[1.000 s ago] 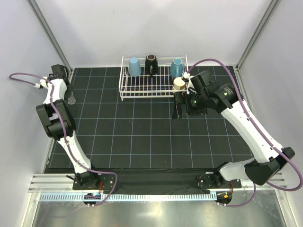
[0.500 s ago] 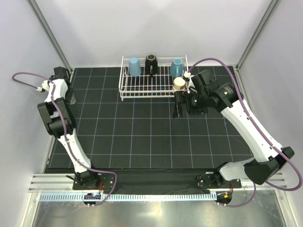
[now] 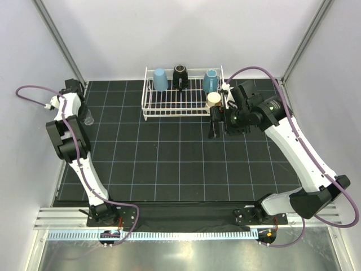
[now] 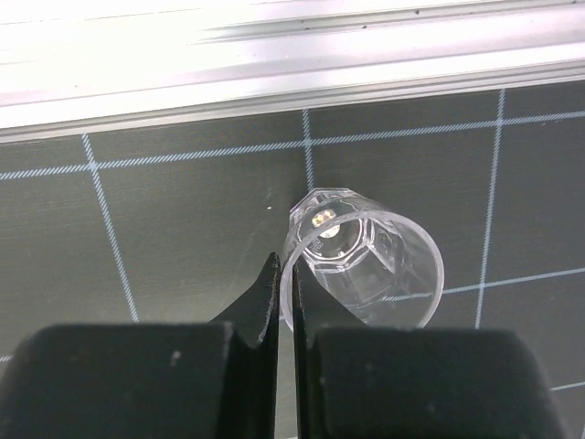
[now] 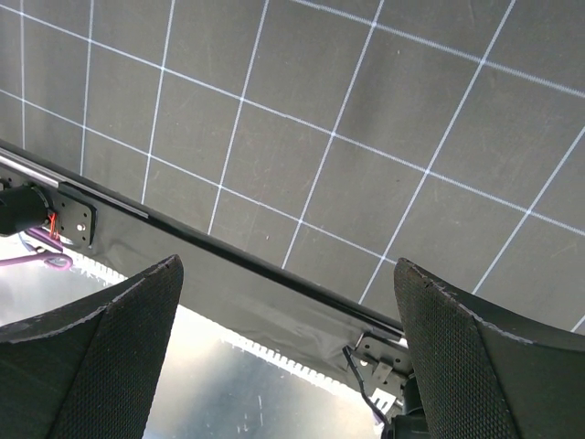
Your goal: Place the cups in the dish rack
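Observation:
The tiny clear glass stands on the black mat at the far left. My left gripper is shut on its rim, one finger outside the wall and one inside. In the white dish rack at the back are a light blue tumbler, a black cup, a teal mug and a tan cup at the front right corner. My right gripper hangs open just in front of that corner, with nothing between its fingers.
A metal rail runs along the mat's left edge, close behind the glass. The right wrist view shows the gridded mat and the table's near edge with its cable fittings.
My left gripper has shut on the glass's rim, and the glass has shifted slightly to the right. The right arm has drawn a little closer to the rack.

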Tool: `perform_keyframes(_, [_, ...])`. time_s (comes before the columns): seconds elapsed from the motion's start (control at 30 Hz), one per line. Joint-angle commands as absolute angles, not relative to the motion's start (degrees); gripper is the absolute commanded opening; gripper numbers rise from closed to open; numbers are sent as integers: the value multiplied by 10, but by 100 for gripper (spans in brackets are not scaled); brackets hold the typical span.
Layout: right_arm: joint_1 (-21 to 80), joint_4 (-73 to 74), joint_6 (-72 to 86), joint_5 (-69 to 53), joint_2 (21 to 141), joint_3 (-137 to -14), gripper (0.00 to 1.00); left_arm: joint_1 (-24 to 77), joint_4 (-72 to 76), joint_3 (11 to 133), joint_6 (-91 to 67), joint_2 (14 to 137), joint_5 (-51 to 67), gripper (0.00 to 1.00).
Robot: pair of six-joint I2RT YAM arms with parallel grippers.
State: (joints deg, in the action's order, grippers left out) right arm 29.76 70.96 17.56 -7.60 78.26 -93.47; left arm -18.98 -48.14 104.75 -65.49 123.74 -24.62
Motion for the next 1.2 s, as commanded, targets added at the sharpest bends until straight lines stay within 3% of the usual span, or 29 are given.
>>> perform_keyframes(0.0, [294,714,157,-65,782,-969,96,-191,-507,1065,-651,1216,-234,0])
perform_keyframes(0.5, [294,715,161,-91,734,-940,96,-50,-562,997,-613,1023,-135,0])
perform_keyframes(0.83, [294,672,151,-225,666,-873,96,59,-383,757,-673,702,-4,0])
perform_keyframes(1.03, [294,639,157,-339,655,-864,97,77,-354,659,-733,545,128,0])
perform_keyframes(1.17, [295,571,206,-438,651,-842,99,92,-354,608,-777,433,145,0])
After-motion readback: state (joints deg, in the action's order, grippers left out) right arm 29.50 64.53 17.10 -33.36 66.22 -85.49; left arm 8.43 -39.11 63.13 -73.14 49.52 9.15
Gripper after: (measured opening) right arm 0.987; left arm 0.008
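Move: The left hand, low by the left wall, already pinches the glass's rim; the dish rack's middle lies about 46 cm to its right, 12 cm ahead and slightly lower. Of the cups in the rack, the plain blue cup is some 35 cm right and 17 ahead, the cream cup 60 right and 7 ahead. From the right hand the rack's middle is roughly 33 cm ahead, 7 left and 22 below. Left hand carries the pinched glass 30 cm right, up, then back, tipping fingers up; right hand backs away. ##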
